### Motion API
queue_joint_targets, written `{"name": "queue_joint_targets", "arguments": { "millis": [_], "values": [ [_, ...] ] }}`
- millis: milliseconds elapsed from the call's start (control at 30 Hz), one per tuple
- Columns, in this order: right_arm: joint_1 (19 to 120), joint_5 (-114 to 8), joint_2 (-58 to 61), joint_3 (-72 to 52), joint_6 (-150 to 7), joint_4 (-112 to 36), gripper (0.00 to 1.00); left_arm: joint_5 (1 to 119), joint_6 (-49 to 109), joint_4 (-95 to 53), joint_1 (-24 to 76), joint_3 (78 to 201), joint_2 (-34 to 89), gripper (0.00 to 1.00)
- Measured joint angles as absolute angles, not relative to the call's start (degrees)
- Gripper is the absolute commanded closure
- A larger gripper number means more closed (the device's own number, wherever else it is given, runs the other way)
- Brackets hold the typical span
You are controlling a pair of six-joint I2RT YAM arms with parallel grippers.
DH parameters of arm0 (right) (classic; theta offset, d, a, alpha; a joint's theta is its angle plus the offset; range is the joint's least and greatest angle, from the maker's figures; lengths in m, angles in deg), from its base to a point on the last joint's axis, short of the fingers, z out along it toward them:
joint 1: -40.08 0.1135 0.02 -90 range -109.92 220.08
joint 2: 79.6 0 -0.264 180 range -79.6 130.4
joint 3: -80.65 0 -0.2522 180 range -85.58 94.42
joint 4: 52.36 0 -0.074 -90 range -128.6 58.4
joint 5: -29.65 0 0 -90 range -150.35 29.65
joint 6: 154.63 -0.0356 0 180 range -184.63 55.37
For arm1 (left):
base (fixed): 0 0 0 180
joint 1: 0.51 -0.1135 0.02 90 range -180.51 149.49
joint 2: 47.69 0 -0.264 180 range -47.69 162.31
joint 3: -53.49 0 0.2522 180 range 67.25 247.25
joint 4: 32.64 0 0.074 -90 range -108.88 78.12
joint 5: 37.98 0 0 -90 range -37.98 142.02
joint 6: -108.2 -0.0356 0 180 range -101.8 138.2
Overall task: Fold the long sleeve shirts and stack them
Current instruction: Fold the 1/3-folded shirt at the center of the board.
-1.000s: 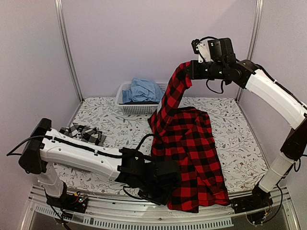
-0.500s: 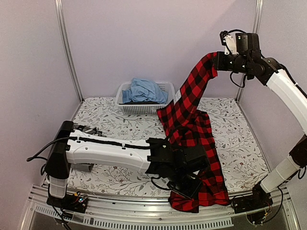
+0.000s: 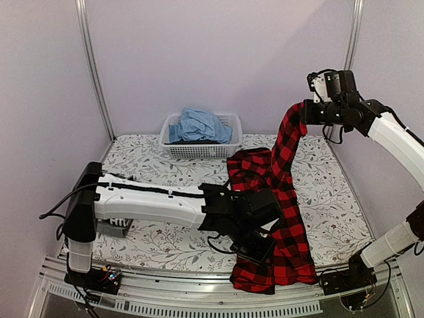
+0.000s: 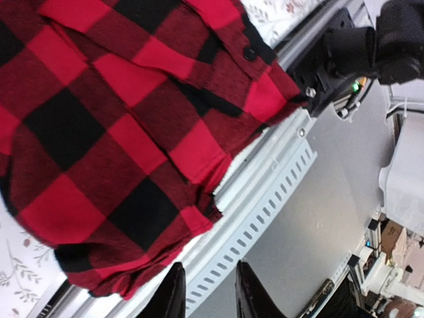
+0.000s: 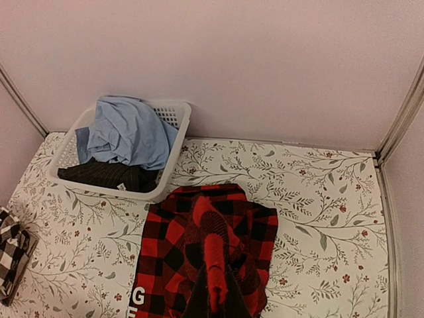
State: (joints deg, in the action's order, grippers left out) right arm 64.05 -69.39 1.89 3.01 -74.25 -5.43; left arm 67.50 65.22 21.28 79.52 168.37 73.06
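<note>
The red-and-black flannel shirt (image 3: 265, 179) lies on the right half of the table, its near hem at the front edge. My right gripper (image 3: 302, 112) is shut on one sleeve and holds it high above the back right. In the right wrist view (image 5: 228, 301) the red sleeve hangs from the shut fingers over the flannel (image 5: 165, 258). My left gripper (image 3: 255, 250) is open over the near hem. In the left wrist view (image 4: 209, 295) nothing is between its fingers and the hem (image 4: 132, 165) lies just beyond them. A black-and-white check shirt (image 5: 10, 255) lies folded at the left. White letters (image 5: 138, 298) show at the flannel's left edge.
A white basket (image 3: 228, 122) with blue and dark cloth stands at the back centre, also seen in the right wrist view (image 5: 175, 159). The left arm (image 3: 146, 202) spans the front of the table. The metal front rail (image 4: 265, 192) runs just past the hem.
My right gripper has carried the sleeve to the right, then a little lower. My left arm has swung right across the front, over the flannel's near hem.
</note>
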Motion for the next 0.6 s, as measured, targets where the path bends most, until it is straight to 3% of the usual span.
{"name": "queue_joint_targets", "arguments": {
  "millis": [300, 600],
  "values": [
    [64.05, -63.79, -1.67, -11.06, -79.02, -5.59, 1.00, 58.19, 67.67, 15.29, 64.28, 154.34, 59.68, 0.73],
    [64.09, -58.72, -5.91, -20.26, -83.72, -6.59, 1.00, 53.69, 61.97, 10.48, 49.31, 160.35, 68.42, 0.71]
  ]
}}
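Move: The shirt's left edge near the collar, where the left hand is bound, lies about 32 cm ahead of it, 10 cm to its left and some 8 cm below. From that hand, the white letters on the edge are about 23 cm ahead and 9 cm left, the laundry basket some 42 cm ahead and 20 cm left. The right hand holds the sleeve high; the shirt's upper middle lies some 5 cm back from this hand, 9 cm to its left and 32 cm below. The left hand, already free of the hem and still partly open, sweeps fast forward along the shirt, some 30 cm and about 11 cm to the left, arching a few cm up and sinking again towards the left edge by the collar while turning about 35 degrees counter-clockwise. Meanwhile the right hand keeps its pinch on the sleeve end and lowers it about 13 cm towards the upper shirt, drawing back some 6 cm and tipping its fingers roughly 20 degrees further down. ##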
